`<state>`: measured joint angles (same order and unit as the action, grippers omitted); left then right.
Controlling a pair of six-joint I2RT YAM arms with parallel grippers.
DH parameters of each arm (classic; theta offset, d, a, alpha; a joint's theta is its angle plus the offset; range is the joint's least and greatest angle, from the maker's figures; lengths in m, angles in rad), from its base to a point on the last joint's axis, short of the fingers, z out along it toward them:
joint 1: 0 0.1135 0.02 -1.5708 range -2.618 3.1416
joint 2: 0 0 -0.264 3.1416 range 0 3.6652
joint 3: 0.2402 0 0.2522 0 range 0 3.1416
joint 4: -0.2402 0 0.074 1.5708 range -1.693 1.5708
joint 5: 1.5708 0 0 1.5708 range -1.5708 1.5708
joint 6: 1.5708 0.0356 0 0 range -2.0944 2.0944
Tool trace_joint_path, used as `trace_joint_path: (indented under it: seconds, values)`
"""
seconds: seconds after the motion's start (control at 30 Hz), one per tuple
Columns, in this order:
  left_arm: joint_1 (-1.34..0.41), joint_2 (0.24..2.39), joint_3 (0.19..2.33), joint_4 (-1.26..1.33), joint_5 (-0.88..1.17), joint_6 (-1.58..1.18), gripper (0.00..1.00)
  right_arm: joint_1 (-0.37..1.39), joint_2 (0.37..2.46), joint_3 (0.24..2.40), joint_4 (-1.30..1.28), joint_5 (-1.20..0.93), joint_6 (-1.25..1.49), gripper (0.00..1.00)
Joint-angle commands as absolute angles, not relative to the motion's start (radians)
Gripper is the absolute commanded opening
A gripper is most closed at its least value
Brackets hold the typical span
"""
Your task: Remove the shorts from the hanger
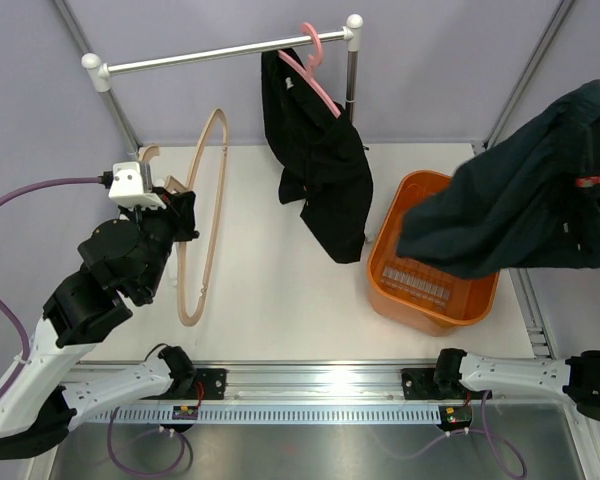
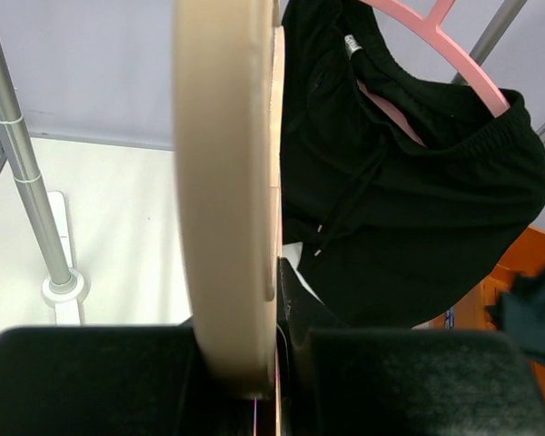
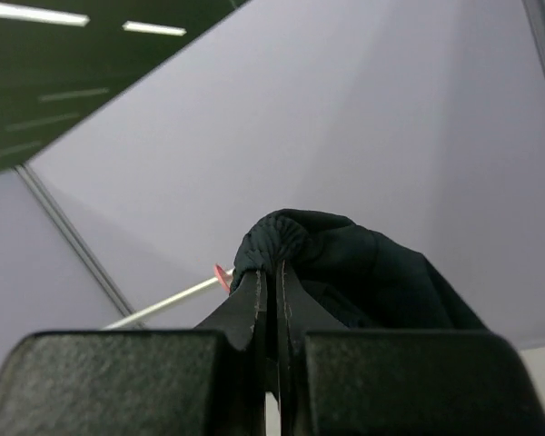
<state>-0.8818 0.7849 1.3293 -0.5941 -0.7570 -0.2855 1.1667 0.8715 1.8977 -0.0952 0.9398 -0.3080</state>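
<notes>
Black shorts (image 1: 315, 160) hang from a pink hanger (image 1: 315, 70) on the metal rail (image 1: 220, 55); the left wrist view shows them too, shorts (image 2: 418, 227) on hanger (image 2: 454, 68). My left gripper (image 2: 254, 350) is shut on a bare beige plastic hanger (image 1: 205, 200), held in front of the rail's left half. Dark navy shorts (image 1: 520, 200) hang bunched in the air over the orange basket (image 1: 380, 255). My right gripper (image 3: 271, 272) is shut on their waistband (image 3: 345, 263). In the top view the cloth hides most of that gripper.
The rail's right post (image 1: 352, 80) stands just behind the black shorts, and its left post (image 2: 32, 182) rises near my left arm. Frame struts run up both back corners. A metal track (image 1: 310, 410) crosses the near table edge.
</notes>
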Motion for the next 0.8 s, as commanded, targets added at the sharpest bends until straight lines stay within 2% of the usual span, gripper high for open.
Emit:
trace_joint_path:
  seconds: [0.0,0.3,0.4,0.57,0.77]
  values:
    - [-0.885,0.776,1.335,-0.566,-0.749,-0.307,0.0,1.169,0.963,1.825,-0.054,0.977,-0.377,0.0]
    - [-0.885,0.776,1.335,-0.581,-0.736,-0.301,0.0,1.152,1.037,1.778,-0.133,0.997,-0.316,0.0]
    - [-0.885,0.775,1.336,-0.589,-0.732,-0.305,0.0,1.073,1.051,1.798,-0.277,0.935,-0.192,0.0]
    - [-0.885,0.788,1.345,-0.603,-0.724,-0.311,0.0,0.845,1.071,1.764,-0.481,0.833,0.089,0.0]
    - [-0.885,0.845,1.43,-0.676,-0.724,-0.319,0.0,0.637,0.913,1.507,-0.571,0.75,0.307,0.0]
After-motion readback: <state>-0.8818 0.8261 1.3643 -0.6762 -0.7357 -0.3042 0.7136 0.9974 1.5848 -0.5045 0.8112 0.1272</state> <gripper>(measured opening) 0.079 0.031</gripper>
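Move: The right hand, high up with the navy shorts in its grip and trailing to its left, is bound for the orange basket, whose middle lies some 18 cm ahead, 3 cm to the left and about 60 cm below. The black shorts hang roughly 21 cm ahead of that hand, 34 cm to its left and 25 cm lower. From the left hand, still gripping the bare hanger, the basket is about 11 cm ahead, 53 cm right and 35 cm down. Downward and forward, the right hand carries the navy shorts in towards the basket: it sinks about 17 cm, faster at the end, and reaches some 11 cm out. Sideways it first swings left about 12 cm, then comes back right roughly 5 cm. The wrist tips the fingers down some 25 degrees and rolls its left side lower, with the grip kept shut on the cloth. ##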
